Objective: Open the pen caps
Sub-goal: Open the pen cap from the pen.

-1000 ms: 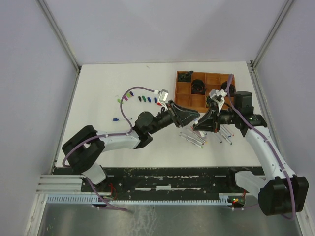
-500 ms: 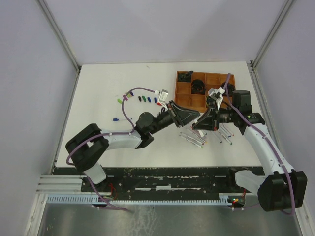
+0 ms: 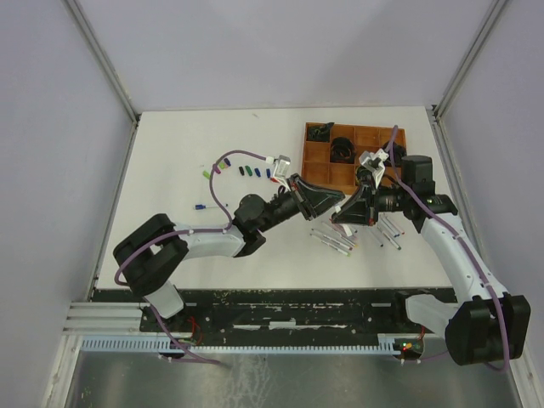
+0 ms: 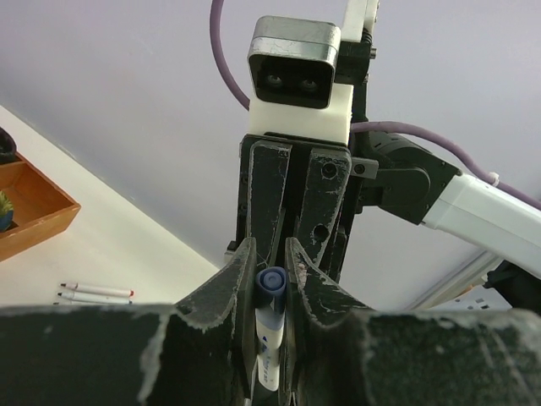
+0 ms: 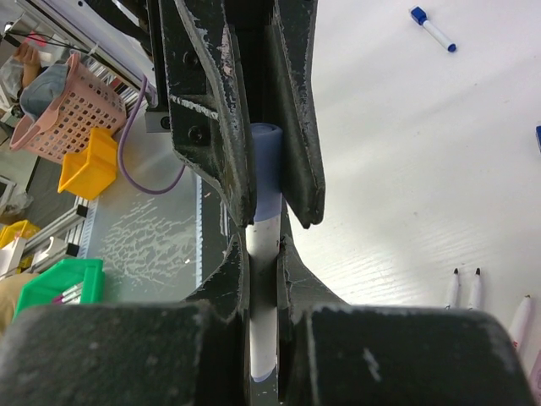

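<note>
A pen hangs above the table's middle, between my two grippers, which meet tip to tip. My right gripper point(image 5: 262, 245) point(image 3: 342, 218) is shut on its white barrel point(image 5: 263, 283). My left gripper point(image 4: 270, 258) point(image 3: 335, 202) is shut on its blue cap point(image 4: 271, 284) point(image 5: 267, 169), with a finger pressed against each side. In the top view the grippers hide most of this pen. A row of loose coloured pen caps point(image 3: 255, 172) lies on the table to the back left. Several other pens point(image 3: 336, 240) lie below the grippers.
The brown compartment tray point(image 3: 317, 174) point(image 4: 38, 216) stands at the back right, with dark items in it. More pens point(image 3: 387, 231) lie right of the grippers. A blue-capped pen point(image 3: 201, 206) point(image 5: 433, 28) lies alone on the left. A purple cable point(image 3: 223, 161) arcs over the caps.
My left gripper's fingers have closed in on the blue cap. Both arms have shifted only slightly.
</note>
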Robot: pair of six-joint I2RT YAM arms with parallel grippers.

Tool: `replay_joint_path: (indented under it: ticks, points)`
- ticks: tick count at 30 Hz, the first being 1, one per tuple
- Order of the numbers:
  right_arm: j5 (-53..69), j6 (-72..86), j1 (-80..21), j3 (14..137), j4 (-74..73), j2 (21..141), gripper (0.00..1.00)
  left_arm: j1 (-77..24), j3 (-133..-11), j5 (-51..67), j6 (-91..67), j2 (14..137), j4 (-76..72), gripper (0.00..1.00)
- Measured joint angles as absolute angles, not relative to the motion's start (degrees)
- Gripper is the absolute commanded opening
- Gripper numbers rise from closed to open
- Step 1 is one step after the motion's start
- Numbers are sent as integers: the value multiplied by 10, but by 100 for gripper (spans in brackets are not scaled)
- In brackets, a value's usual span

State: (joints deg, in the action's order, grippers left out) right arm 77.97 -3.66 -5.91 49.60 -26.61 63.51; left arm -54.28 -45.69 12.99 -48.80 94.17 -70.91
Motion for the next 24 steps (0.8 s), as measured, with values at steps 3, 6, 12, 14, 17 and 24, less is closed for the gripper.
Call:
replay_joint_path:
  ticks: [3,6,12,14,17,24]
  points:
    - [782,-36,-59,496,-261,637,1,-543,-457,124,-463,941,-716,3]
    - [787,-36,-59,497,-250,641,2,-541,-456,111,-429,935,-715,3]
    - [780,-32,-68,509,-209,652,2,-526,-459,101,-409,912,-690,3]
    - [771,-30,-69,513,-196,654,2,-519,-465,101,-414,912,-684,3]
    - [761,-26,-68,515,-194,654,2,-502,-477,87,-430,911,-684,3]
    - [780,-24,-60,510,-236,655,2,-366,-517,-43,-456,874,-754,3]
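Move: The left hand already pinches the pen's blue cap. The bare body runs down from it to the right fingers, its middle about 5 cm below and 2 cm to the right. The row of loose caps lies some 22 cm ahead, 20 cm left and 28 cm below; a capped blue pen is 12 cm ahead and 9 cm left on the table. From the right hand the cap is about 5 cm up and 2 cm left, and the uncapped pens lie 24 cm below, 2 cm ahead and 2 cm left. Slowly at first, then with a sudden rush, the left arm pulls forward, left and up, away from the right hand, roughly 23 cm in all, its wrist swinging some 35 degrees counter-clockwise while it keeps its pinch on the cap. The right hand holds the pen body shut in its fingers, is tugged about 2 cm forward and slightly up, then eases halfway back. ##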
